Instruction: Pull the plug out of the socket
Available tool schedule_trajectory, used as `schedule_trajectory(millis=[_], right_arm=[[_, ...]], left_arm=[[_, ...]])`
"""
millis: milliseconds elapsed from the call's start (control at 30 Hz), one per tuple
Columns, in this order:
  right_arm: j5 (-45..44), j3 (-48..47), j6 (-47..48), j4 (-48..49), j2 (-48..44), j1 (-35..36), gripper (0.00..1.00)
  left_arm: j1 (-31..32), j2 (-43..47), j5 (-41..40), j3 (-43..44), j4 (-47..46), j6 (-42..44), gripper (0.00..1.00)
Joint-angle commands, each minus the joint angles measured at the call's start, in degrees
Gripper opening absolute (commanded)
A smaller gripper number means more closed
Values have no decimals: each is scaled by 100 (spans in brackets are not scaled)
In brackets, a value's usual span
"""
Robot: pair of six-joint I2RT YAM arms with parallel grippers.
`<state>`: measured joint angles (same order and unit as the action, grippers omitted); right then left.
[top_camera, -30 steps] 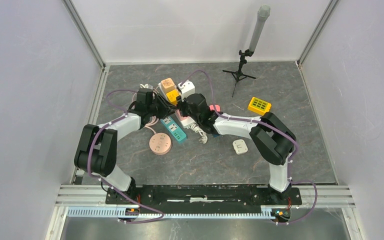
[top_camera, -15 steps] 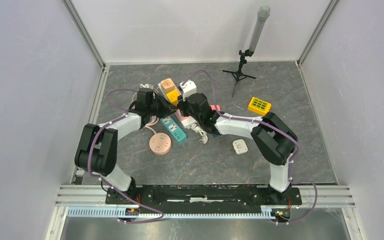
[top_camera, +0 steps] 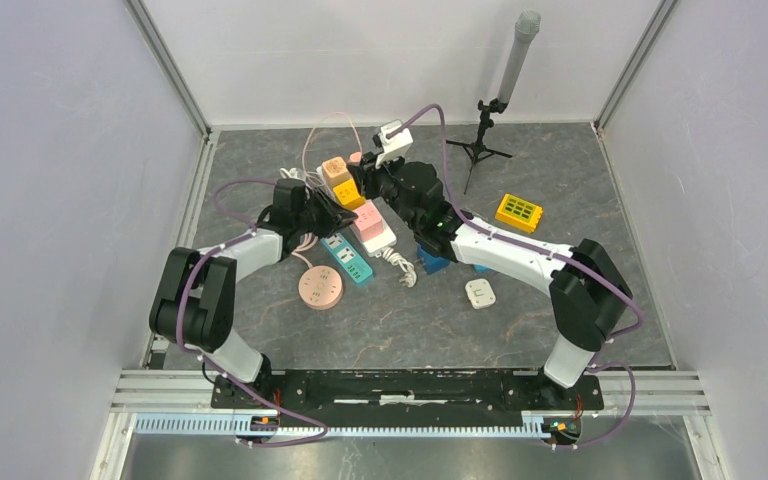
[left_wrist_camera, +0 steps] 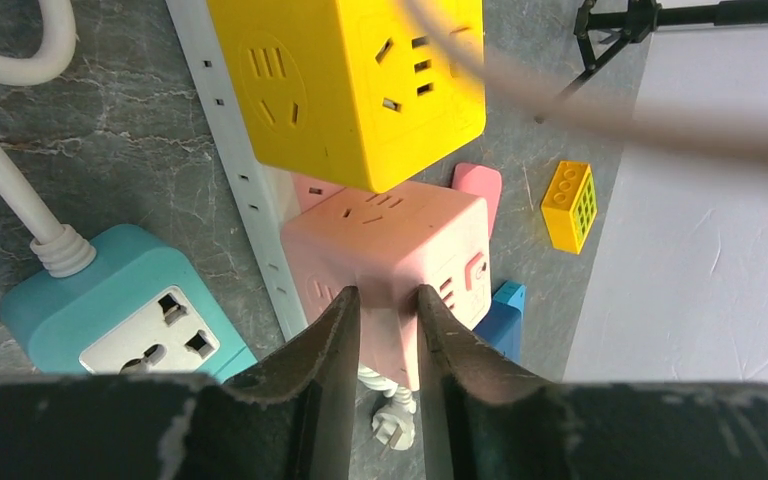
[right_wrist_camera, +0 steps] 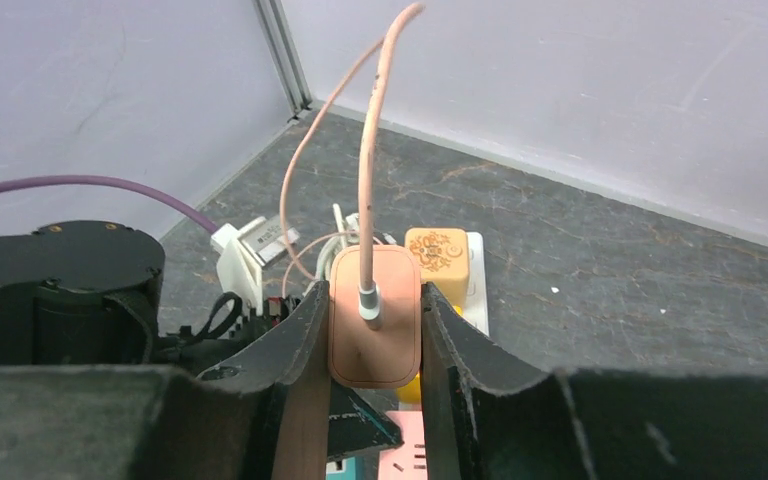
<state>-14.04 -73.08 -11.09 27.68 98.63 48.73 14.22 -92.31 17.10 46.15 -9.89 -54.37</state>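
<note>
The plug [right_wrist_camera: 373, 320] is a flat pink block with a pink cable rising from it. My right gripper [right_wrist_camera: 372, 340] is shut on it, one finger on each side. In the top view the plug [top_camera: 357, 159] hangs in the right gripper [top_camera: 362, 168], above and behind the pink cube socket [top_camera: 370, 216], apart from it. The left gripper [left_wrist_camera: 384, 310] is nearly shut, its fingertips against the side of that pink socket [left_wrist_camera: 400, 240], which sits on a white power strip [left_wrist_camera: 235, 150] with a yellow cube [left_wrist_camera: 360, 80] beside it. From above, the left gripper [top_camera: 338, 210] reaches in from the left.
A teal socket block [top_camera: 347, 257], a round pink socket [top_camera: 319, 288], a loose white plug [top_camera: 401, 272] and a blue block [top_camera: 430, 262] lie near the strip. A white adapter [top_camera: 479, 293], a yellow block [top_camera: 518, 211] and a tripod [top_camera: 480, 140] stand to the right.
The right gripper has risen and moved back with the pink plug, which has come off the pink socket; its cable now arcs upward. The left gripper closed slightly against the socket.
</note>
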Motion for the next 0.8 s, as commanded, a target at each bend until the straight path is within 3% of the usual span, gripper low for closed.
schedule_trajectory(millis=[0,200,400,500,767], right_arm=[[-192,-314,247,-330,-126,3,0],[-126,-667,31,-1182,59,-6,0],[709,-714,-290,-2328,96,-29,0],[1307,-270,-249,-2750,-160,-27,0],[3180,1699,38,-3339,-1442,-39,0]], left_arm=[[-33,-275,-210,-119,1437,544,35],[-33,574,-249,561,1929,349,47],[-33,1779,-1211,662,2993,377,59],[-33,2415,-1326,397,3273,491,65],[-40,3745,-278,-588,3096,767,77]])
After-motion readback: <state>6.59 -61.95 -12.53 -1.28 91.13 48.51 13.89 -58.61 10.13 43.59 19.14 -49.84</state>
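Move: The right hand, high up with the peach plug, heads for bare table about 15 cm back, 5 cm right and 28 below. On that level, the teal strip lies some 7 cm back and 2 left of the hand, the coiled cord's plug 10 back and 10 right. The pink socket is at the left hand's fingertips, roughly 1 cm ahead, 3 right and 4 below. Left opens off the pink socket, rising back; right carries its plug 14 cm down and 11 back, tipping down. ##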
